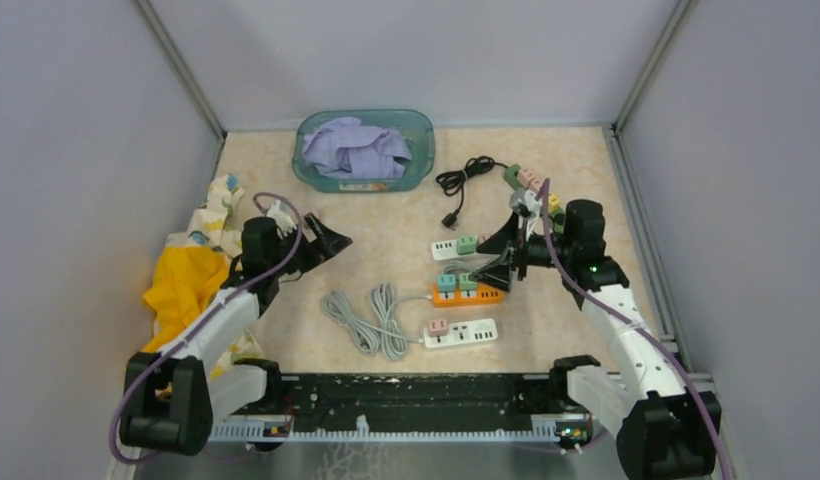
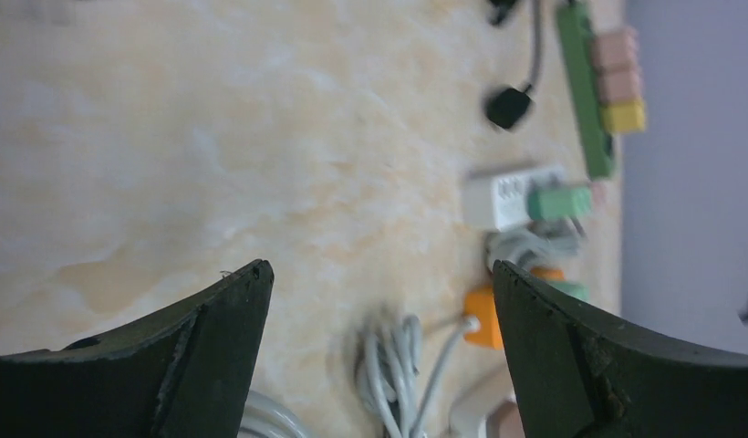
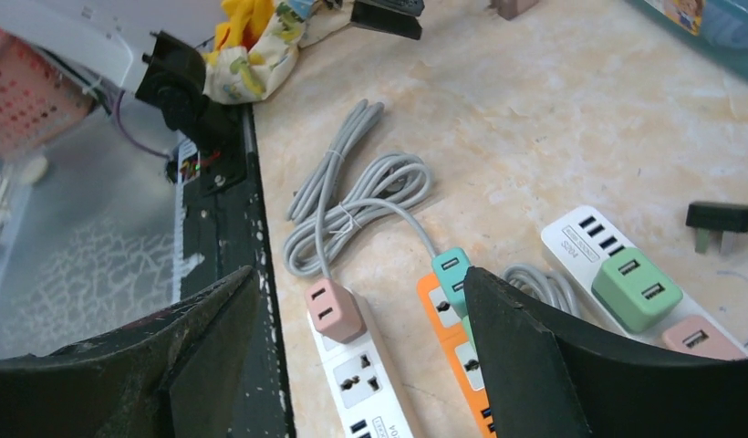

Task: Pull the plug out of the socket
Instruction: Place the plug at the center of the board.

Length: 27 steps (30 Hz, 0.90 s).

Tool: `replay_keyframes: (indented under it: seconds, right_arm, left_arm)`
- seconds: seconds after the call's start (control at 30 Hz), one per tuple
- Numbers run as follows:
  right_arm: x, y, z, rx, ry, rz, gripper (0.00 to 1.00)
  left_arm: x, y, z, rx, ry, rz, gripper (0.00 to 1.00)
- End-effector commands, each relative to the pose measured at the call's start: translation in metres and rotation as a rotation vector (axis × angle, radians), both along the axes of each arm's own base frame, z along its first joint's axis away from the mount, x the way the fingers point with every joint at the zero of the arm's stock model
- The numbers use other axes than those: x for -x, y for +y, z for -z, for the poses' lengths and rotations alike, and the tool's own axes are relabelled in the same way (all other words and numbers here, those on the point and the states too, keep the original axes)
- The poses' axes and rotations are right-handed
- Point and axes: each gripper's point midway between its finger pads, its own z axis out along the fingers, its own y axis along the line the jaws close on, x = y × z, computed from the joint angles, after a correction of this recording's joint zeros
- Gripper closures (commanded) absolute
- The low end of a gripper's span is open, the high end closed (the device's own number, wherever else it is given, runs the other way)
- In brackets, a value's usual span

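Note:
Several power strips lie mid-table. The near white socket strip (image 1: 473, 332) (image 3: 389, 383) carries a pink plug (image 1: 438, 326) (image 3: 334, 310). An orange strip (image 1: 481, 296) (image 3: 457, 351) holds teal plugs (image 1: 456, 282) (image 3: 451, 271). A farther white strip (image 1: 446, 248) (image 3: 580, 242) holds a green plug (image 1: 467, 243) (image 3: 635, 287) and a pink one (image 3: 699, 338). My right gripper (image 1: 483, 260) (image 3: 358, 270) hangs open over the orange and farther white strips, holding nothing. My left gripper (image 1: 331, 245) (image 2: 379, 265) is open and empty at the left, apart from the strips. A loose pinkish plug (image 3: 514, 7) lies near it.
Coiled grey cable (image 1: 371, 318) lies left of the strips. A green strip (image 1: 513, 178) with pink and yellow plugs sits at the far right, beside a black cord (image 1: 464, 180). A teal basket (image 1: 418, 130) of cloth stands at the back. Yellow and patterned cloths (image 1: 191, 275) lie at the left wall.

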Motion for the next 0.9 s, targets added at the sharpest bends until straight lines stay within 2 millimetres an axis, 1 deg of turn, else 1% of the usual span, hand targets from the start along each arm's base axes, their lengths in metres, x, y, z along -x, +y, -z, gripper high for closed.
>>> replay_keyframes:
  seconds: [0.0, 0.07, 0.23, 0.3, 0.4, 0.5, 0.67, 0.77, 0.83, 0.87]
  right_arm:
    - [0.021, 0.002, -0.009, -0.017, -0.204, -0.166, 0.17]
    - [0.026, 0.002, -0.006, -0.012, -0.24, -0.201, 0.17]
    - [0.032, 0.0, 0.005, 0.024, -0.319, -0.238, 0.17]
    - [0.033, -0.001, 0.007, 0.032, -0.338, -0.245, 0.17]
    - [0.035, -0.001, 0.009, 0.04, -0.357, -0.252, 0.17]
    - [0.036, -0.002, 0.012, 0.051, -0.372, -0.256, 0.17]
    - [0.036, -0.003, 0.016, 0.066, -0.383, -0.254, 0.18]
    - [0.037, -0.004, 0.018, 0.073, -0.392, -0.254, 0.18]
    - [0.038, -0.004, 0.018, 0.073, -0.398, -0.257, 0.18]
    - [0.038, -0.004, 0.018, 0.073, -0.399, -0.258, 0.18]
  left_arm:
    - [0.039, -0.055, -0.068, 0.166, -0.343, 0.381, 0.05]
    - [0.06, -0.07, -0.08, 0.198, -0.407, 0.49, 0.05]
    - [0.111, -0.11, -0.099, 0.283, -0.551, 0.712, 0.04]
    - [0.127, -0.124, -0.101, 0.312, -0.582, 0.779, 0.04]
    - [0.145, -0.139, -0.102, 0.359, -0.615, 0.853, 0.04]
    - [0.158, -0.147, -0.107, 0.411, -0.644, 0.913, 0.05]
    - [0.169, -0.158, -0.107, 0.456, -0.663, 0.988, 0.06]
    - [0.175, -0.17, -0.099, 0.406, -0.709, 1.025, 0.09]
    - [0.177, -0.181, -0.09, 0.333, -0.736, 1.031, 0.09]
    - [0.182, -0.188, -0.08, 0.282, -0.729, 1.052, 0.09]
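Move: The pink plug still on the white board lies about 26 cm to the left hand's right, 17 cm back and 5 cm lower; from the right hand it is roughly 10 cm left, 7 cm back and 15 cm down. The teal plug on the orange board is some 12 cm farther out than this pink plug and 2 cm to its right. The grey cable coil sits about 13 cm right of the left hand, 16 cm back and 8 cm below. Back and to the right, the open left hand sweeps some 17 cm each way towards the pink plug on the white board, rising 8 cm early on and swinging clockwise until its fingers point right, nearly level. The open right hand eases about 4 cm back and 3 cm down towards the same plug, rolling slightly. Neither touches anything. ##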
